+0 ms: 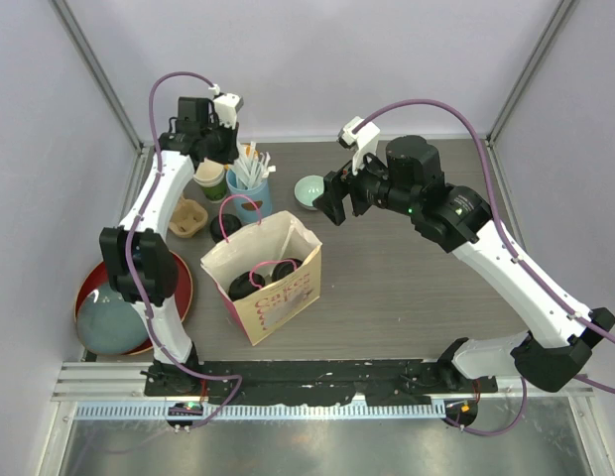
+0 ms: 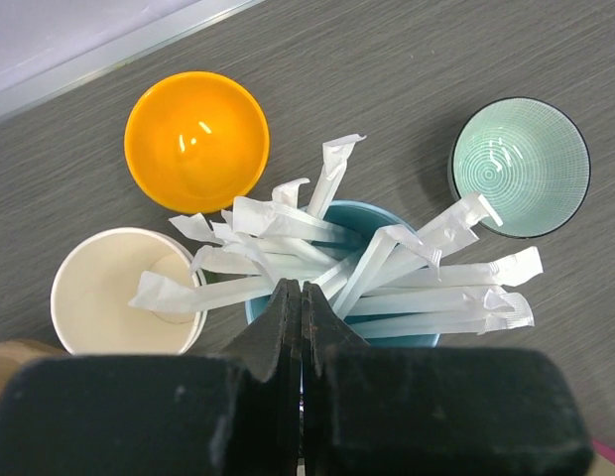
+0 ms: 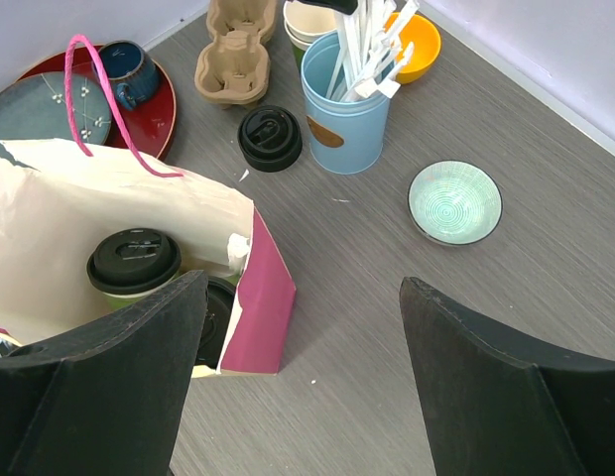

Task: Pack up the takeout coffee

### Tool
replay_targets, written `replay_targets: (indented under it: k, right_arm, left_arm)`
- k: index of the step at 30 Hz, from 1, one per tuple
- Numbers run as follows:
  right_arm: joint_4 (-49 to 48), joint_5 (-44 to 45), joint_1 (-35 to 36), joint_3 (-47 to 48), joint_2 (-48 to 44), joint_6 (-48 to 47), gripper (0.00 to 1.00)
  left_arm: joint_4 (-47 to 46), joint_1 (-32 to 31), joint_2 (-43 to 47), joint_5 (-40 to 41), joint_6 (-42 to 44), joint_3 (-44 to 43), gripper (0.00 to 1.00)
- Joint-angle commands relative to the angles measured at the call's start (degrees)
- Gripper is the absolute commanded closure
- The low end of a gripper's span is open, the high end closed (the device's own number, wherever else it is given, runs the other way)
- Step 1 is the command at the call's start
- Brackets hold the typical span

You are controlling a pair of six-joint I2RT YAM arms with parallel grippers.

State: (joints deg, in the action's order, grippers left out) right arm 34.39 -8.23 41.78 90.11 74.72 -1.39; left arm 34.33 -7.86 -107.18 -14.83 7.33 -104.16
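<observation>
Two takeout coffee cups with black lids stand inside the open paper bag [image 1: 278, 302]. One lid [image 3: 134, 263] shows fully; the other [image 3: 216, 317] is half hidden behind the bag's pink edge and my finger. From above both lids [image 1: 246, 286] [image 1: 283, 270] show. My left gripper [image 2: 301, 286] [image 1: 225, 154] is shut, its tips among the white straws [image 2: 288, 223] of the blue cup [image 2: 417, 340]; whether a straw is pinched I cannot tell. My right gripper [image 3: 303, 283] [image 1: 335, 203] hangs open and empty over the table, right of the bag.
An open paper cup [image 2: 124, 288] and an orange bowl [image 2: 196, 139] stand beside the blue cup. A pale green bowl [image 3: 454, 201] is to its right. A loose black lid [image 3: 270, 137], a cardboard carrier [image 3: 233, 55] and a red tray [image 1: 92, 283] lie left.
</observation>
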Motion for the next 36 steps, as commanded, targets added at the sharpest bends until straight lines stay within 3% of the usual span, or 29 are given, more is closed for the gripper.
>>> replay_targets:
  k: [1, 10, 21, 27, 32, 36]
  right_arm:
    - [-1.1, -0.4, 0.0, 0.8, -1.9, -0.5, 0.16]
    - [-1.8, -0.8, 0.0, 0.2, -2.6, -0.5, 0.16]
    - [-3.5, -2.0, 0.6, 3.9, -2.2, -3.7, 0.18]
    - [-11.5, -1.1, 5.5, 13.5, 7.0, -10.5, 0.20]
    - [-23.6, -0.1, 11.8, 18.2, 14.3, -19.5, 0.20]
    - [-26.0, -0.3, 13.6, 24.2, 22.8, -21.9, 0.20]
  left_arm:
    - [1.5, 0.1, 4.3, -1.8, -0.5, -2.8, 1.00]
    - [7.7, 0.1, 13.0, -2.7, 3.8, -4.3, 1.00]
    - [21.8, 0.2, 16.9, -5.6, 7.8, -19.3, 1.00]
    - [30.5, 0.1, 21.1, -8.9, 9.6, -27.0, 1.00]
    - [35.8, 0.1, 24.1, -12.7, 9.6, -28.1, 1.00]
    - [38.3, 0.0, 26.0, -16.2, 9.4, -28.3, 1.00]
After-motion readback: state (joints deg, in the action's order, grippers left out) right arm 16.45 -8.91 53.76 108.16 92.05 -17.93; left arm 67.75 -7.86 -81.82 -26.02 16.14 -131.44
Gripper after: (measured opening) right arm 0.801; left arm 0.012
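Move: The straw's upper end is already pinched in the left fingers; its holder stands right under them, about 3 cm ahead, 3 cm right and 16 cm down, with the cup stack 5 cm ahead, 8 cm left and 17 cm down. The bag's middle is about 29 cm back, 7 cm right and 11 cm lower. The waiting right gripper is some 22 cm back, 22 cm right and 14 cm above. From the right hand, the straw's middle is about 23 cm ahead, 19 cm left and 22 cm down; the bag 7 cm back, 14 cm left and 25 cm down. The straw is drawn up out of the holder by the left hand, which keeps its pinch and climbs some 25 cm while pulling back about 20 cm, fingertips tilting up and turning slightly clockwise. Late on, the waiting right hand, still wide open, sweeps left some 13 cm and up 9 cm towards the raised straw, its fingertips tilting up about 25 degrees and turning counter-clockwise. ##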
